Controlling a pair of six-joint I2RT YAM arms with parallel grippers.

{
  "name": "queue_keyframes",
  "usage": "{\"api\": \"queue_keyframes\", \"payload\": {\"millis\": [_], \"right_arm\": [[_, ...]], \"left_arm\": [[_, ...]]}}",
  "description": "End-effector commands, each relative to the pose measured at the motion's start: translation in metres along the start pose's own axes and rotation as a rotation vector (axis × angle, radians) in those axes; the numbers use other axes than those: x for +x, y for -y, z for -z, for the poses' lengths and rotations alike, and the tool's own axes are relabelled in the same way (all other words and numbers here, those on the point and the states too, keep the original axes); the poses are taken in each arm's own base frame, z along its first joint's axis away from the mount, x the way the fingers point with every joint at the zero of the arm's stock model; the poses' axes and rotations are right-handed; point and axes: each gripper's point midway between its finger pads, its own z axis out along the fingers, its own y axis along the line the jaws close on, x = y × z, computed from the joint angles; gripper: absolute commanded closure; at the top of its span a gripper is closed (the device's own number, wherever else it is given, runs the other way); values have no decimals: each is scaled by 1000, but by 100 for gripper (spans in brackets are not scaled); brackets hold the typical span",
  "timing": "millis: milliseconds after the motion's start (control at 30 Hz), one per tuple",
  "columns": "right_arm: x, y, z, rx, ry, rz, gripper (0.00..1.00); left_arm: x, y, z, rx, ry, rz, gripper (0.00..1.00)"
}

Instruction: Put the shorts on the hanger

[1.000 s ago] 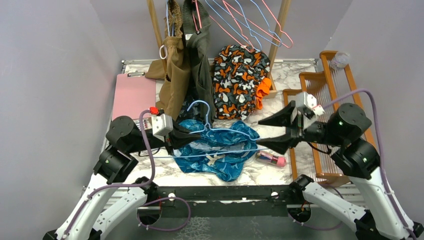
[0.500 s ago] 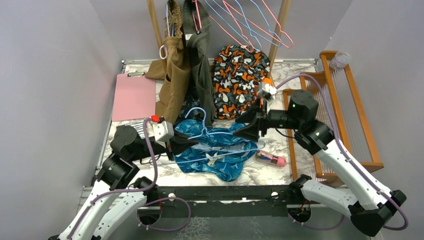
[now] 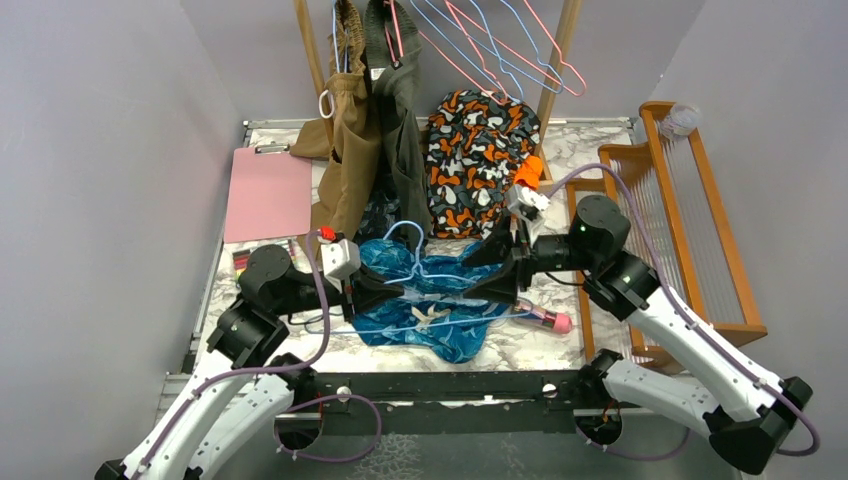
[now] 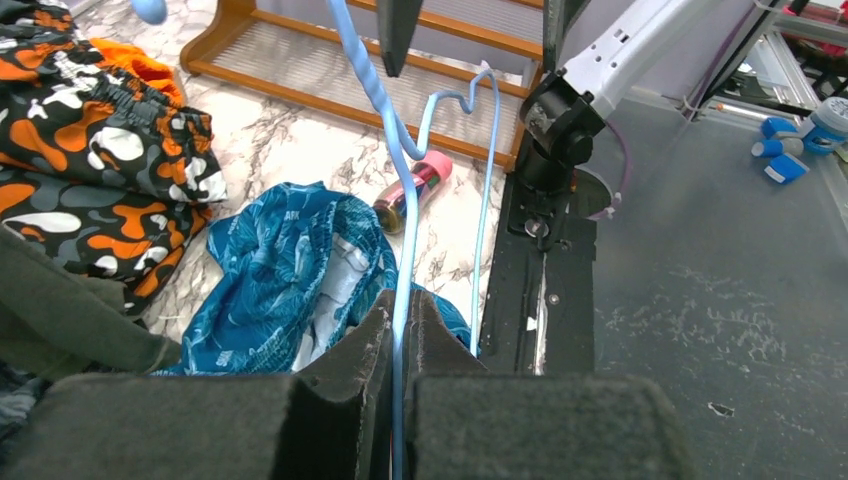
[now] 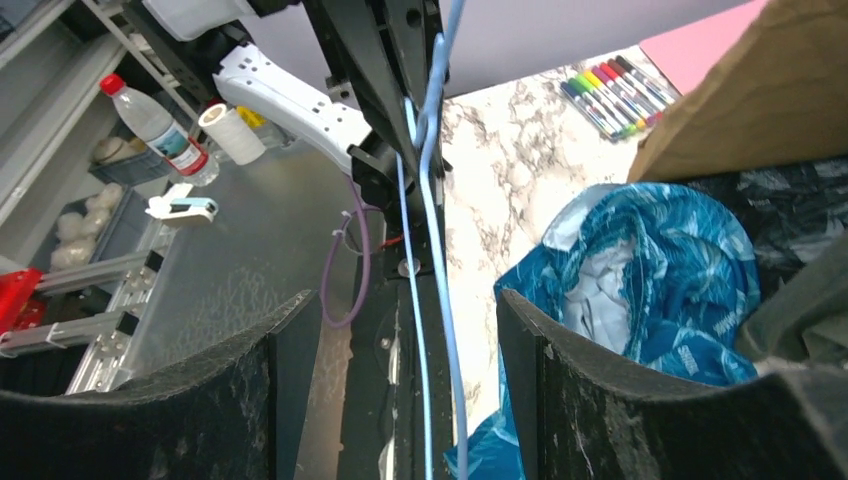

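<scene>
The teal-blue shorts (image 3: pixel 445 310) lie crumpled on the marble table near its front edge, also seen in the left wrist view (image 4: pixel 270 290) and the right wrist view (image 5: pixel 655 265). The light-blue wire hanger (image 3: pixel 408 228) hangs just above them. My left gripper (image 3: pixel 385 290) is shut on the hanger's wire (image 4: pixel 397 200) at its left end, the wire pinched between the pads (image 4: pixel 398 300). My right gripper (image 3: pixel 488 272) is open at the hanger's right end. Its wide jaws (image 5: pixel 405 310) stand on either side of the two blue wires (image 5: pixel 437 200) without touching them.
An orange, black and white garment (image 3: pixel 480 160) lies behind the shorts. Tan and olive garments (image 3: pixel 372 130) hang from the rail with pink hangers (image 3: pixel 500 45). A pink clipboard (image 3: pixel 268 192) lies far left, a wooden rack (image 3: pixel 665 200) right, a pink-capped bottle (image 3: pixel 545 318) beside the shorts.
My right arm has swung left and down from beside the rack, bringing its open jaws astride the hanger's right end. My left gripper has moved down with the hanger.
</scene>
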Motion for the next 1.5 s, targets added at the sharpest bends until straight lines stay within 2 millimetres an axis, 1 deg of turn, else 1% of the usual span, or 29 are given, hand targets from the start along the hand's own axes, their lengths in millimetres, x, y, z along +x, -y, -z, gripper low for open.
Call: {"api": "queue_keyframes", "payload": {"millis": [0, 133, 300, 433, 567, 633, 733, 800, 900, 1233, 1333, 1467], "right_arm": [[-23, -11, -14, -92, 24, 29, 32], [-26, -24, -31, -173, -5, 3, 31], [-25, -40, -54, -206, -51, -35, 31], [-31, -35, -62, -157, -42, -60, 33], [-36, -19, -69, -74, -46, -86, 42], [-34, -16, -71, -62, -65, -107, 48], [-35, -18, -74, -69, -70, -134, 56], [-37, -20, -75, -74, -77, -152, 59], [-36, -22, -78, -74, -101, -173, 60], [-23, -26, -81, -78, -140, -189, 64], [-19, -26, -81, -76, -142, -189, 68], [-17, -26, -83, -76, -142, -185, 77]], "left_arm": [[-7, 10, -6, 93, 24, -21, 100], [-11, 11, -9, 110, 30, -22, 100], [-16, 11, -9, 111, 40, -36, 100], [-17, 12, -9, 122, 38, -40, 100], [-20, 13, -10, 129, 41, -44, 100], [-23, 13, -9, 130, 46, -51, 100], [-25, 14, -9, 130, 49, -55, 100], [-25, 14, -9, 128, 50, -55, 100], [-25, 13, -9, 122, 52, -56, 100], [-26, 12, -8, 116, 57, -61, 100], [-28, 12, -9, 116, 60, -63, 100], [-28, 13, -9, 118, 63, -60, 100]]}}
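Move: The blue hanger's twisted neck lies about 9 cm to the left of the open right gripper, roughly level ahead and about 1 cm above it. The left gripper's fingers, pinching the hanger's near shoulder, sit some 12 cm left and 2 cm back of the right gripper. The blue shorts lie nearly 30 cm below, 8 cm left and 5 cm ahead of it; the bottle is equally low, 15 cm right and 4 cm ahead. From the left gripper, the neck is about 3 cm right, 2 cm ahead and 2 cm higher. Bring the right gripper about 8 cm left to the hanger's neck, rising a little on the way, and roll the wrist some 10 degrees. Once its fingertips straddle the blue wire just beside the left fingers, close them from about two-thirds open to roughly a quarter. Keep the left gripper pinched on the hanger's shoulder, easing it about 1 cm right. ##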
